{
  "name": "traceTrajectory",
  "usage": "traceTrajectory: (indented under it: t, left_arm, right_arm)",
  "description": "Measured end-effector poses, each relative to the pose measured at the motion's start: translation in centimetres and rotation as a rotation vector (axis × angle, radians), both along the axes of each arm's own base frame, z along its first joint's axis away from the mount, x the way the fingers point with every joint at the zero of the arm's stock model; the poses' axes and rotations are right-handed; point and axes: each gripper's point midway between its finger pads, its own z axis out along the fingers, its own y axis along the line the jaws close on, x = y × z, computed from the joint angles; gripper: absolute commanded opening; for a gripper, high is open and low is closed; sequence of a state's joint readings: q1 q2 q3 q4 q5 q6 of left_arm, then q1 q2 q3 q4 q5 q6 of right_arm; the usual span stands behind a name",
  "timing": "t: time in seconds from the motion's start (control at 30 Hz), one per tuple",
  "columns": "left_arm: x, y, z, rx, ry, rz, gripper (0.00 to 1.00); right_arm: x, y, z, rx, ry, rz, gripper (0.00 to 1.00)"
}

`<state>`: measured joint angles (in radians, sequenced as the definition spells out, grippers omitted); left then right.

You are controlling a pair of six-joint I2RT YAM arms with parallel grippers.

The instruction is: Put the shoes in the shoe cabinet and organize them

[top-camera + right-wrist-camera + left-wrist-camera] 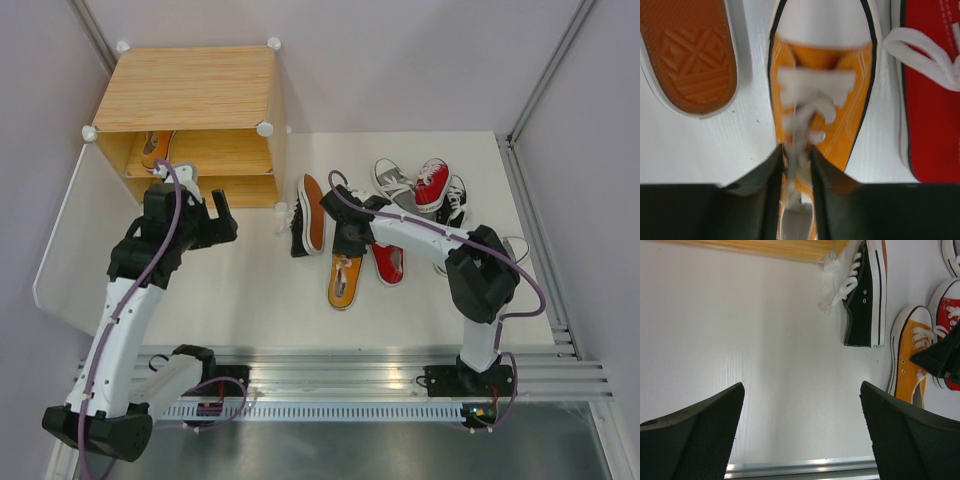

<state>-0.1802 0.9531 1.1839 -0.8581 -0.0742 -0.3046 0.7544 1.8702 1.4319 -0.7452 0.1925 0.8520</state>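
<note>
The shoe cabinet (190, 90) stands at the back left, its front open, with one orange shoe (157, 148) on its upper shelf. Another orange shoe (345, 280) (820, 100) lies upright on the table. My right gripper (350, 243) (796, 150) is down on it, jaws slightly apart and straddling its laces and tongue. A black shoe (300, 215) (865, 300) lies on its side to the left, orange sole showing. A red shoe (388, 262) (935, 100) is beside the orange one. My left gripper (207, 200) (802, 390) hangs wide open and holds nothing in front of the cabinet.
Grey (392, 180), red (432, 183) and black (455, 200) shoes cluster at the back right. The table's white top (250, 290) ends at a metal rail (380, 370) near the arm bases. Walls close in on both sides.
</note>
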Motion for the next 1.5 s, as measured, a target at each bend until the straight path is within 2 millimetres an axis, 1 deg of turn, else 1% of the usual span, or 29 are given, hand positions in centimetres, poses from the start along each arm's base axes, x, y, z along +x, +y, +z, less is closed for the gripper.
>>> traceTrajectory:
  t: [0.07,0.1,0.17,0.23,0.27,0.3,0.37,0.4,0.47,0.5,0.57,0.63,0.7,0.77,0.8,0.83,0.87,0.97,1.07,1.2,1.27,1.37,1.5]
  left_arm:
    - [-0.4,-1.1,-1.3,-0.005,0.037,-0.043,1.0]
    - [-0.6,-1.9,-2.0,-0.009,0.056,-0.07,1.0]
    - [-1.1,-3.6,-3.1,-0.015,0.094,-0.127,1.0]
    - [-1.6,-5.8,-4.4,-0.015,0.141,-0.193,1.0]
    - [-2.2,-7.5,-5.3,-0.014,0.174,-0.238,1.0]
    - [-2.6,-8.8,-6.0,-0.007,0.197,-0.269,1.0]
    - [-3.5,-11.0,-7.1,0.006,0.236,-0.319,1.0]
    - [-4.0,-12.1,-7.6,0.019,0.249,-0.341,0.99]
    - [-4.9,-14.3,-8.4,0.032,0.266,-0.379,0.99]
    - [-5.3,-15.2,-8.7,0.039,0.266,-0.393,0.98]
    - [-6.2,-17.3,-9.6,0.065,0.274,-0.429,0.97]
    - [-7.0,-19.2,-10.4,0.102,0.283,-0.464,0.95]
    - [-7.5,-21.4,-11.2,0.138,0.287,-0.503,0.91]
    - [-7.9,-23.6,-11.8,0.166,0.286,-0.536,0.88]
    - [-8.0,-24.3,-12.1,0.174,0.288,-0.547,0.86]
    - [-8.1,-25.1,-12.5,0.185,0.289,-0.559,0.84]
    - [-8.1,-25.8,-12.8,0.193,0.289,-0.568,0.82]
    - [-8.1,-27.1,-14.2,0.22,0.303,-0.579,0.77]
    - [-7.7,-27.8,-15.9,0.247,0.322,-0.576,0.75]
    - [-7.4,-28.4,-18.0,0.288,0.35,-0.582,0.72]
    - [-7.4,-28.6,-18.9,0.301,0.363,-0.589,0.68]
    - [-7.6,-28.8,-19.7,0.304,0.385,-0.602,0.65]
    - [-7.7,-29.2,-20.1,0.295,0.391,-0.614,0.59]
  right_arm:
    - [0.5,0.5,-0.3,0.007,-0.006,-0.009,0.58]
    - [0.7,0.7,-0.3,0.013,-0.011,-0.011,0.69]
    - [1.0,0.9,0.1,0.02,-0.024,-0.008,0.75]
    - [1.3,1.1,0.8,0.027,-0.046,-0.002,0.8]
    - [1.5,1.0,1.2,0.025,-0.061,0.0,0.83]
    - [1.7,0.8,1.9,0.024,-0.078,-0.001,0.87]
    - [2.2,0.2,3.7,0.014,-0.135,-0.009,0.91]
    - [2.5,-0.2,4.8,0.01,-0.168,-0.017,0.97]
    - [3.1,-1.5,7.0,0.002,-0.23,-0.044,0.98]
    - [3.4,-2.4,8.4,0.001,-0.266,-0.064,0.98]
    - [4.2,-4.9,10.5,0.005,-0.321,-0.121,0.98]
    - [4.8,-8.3,11.6,-0.008,-0.355,-0.192,0.98]
    - [5.2,-12.9,11.7,-0.044,-0.367,-0.284,0.98]
    - [5.0,-17.4,11.2,-0.094,-0.365,-0.372,0.98]
    - [4.6,-19.2,10.9,-0.118,-0.358,-0.403,0.98]
    - [4.3,-20.5,10.6,-0.133,-0.352,-0.424,0.98]
    - [3.9,-21.3,10.4,-0.145,-0.347,-0.435,0.98]
    - [3.0,-23.2,10.1,-0.165,-0.337,-0.457,0.98]
    - [2.3,-24.0,10.0,-0.168,-0.335,-0.464,0.98]
    - [1.6,-24.3,9.6,-0.171,-0.326,-0.461,0.98]
    - [1.2,-24.4,9.3,-0.173,-0.319,-0.458,0.98]
    - [0.9,-24.7,9.1,-0.175,-0.316,-0.46,0.98]
    - [0.6,-25.0,9.0,-0.173,-0.317,-0.466,0.98]
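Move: The orange shoe's middle sits about 26 cm to the left gripper's right, 2 cm back and 23 cm below; from that gripper the brown-soled shoe is 10 cm ahead and 18 cm right. The right gripper, still at the orange shoe's laces, has the black shoe some 11 cm ahead and 25 cm right, the near red shoe 4 cm ahead and 10 cm right, and the right-hand gray shoe level, 34 cm right. Open the right gripper wide to let go of the orange shoe's laces, lift about 11 cm and carry it right to the black and gray shoes, fingers tipping up. Meanwhile sweep the left gripper right some 29 cm and down 20, slightly back, to the orange shoe's heel, turning clockwise, tipping down and part-closing the fingers. ##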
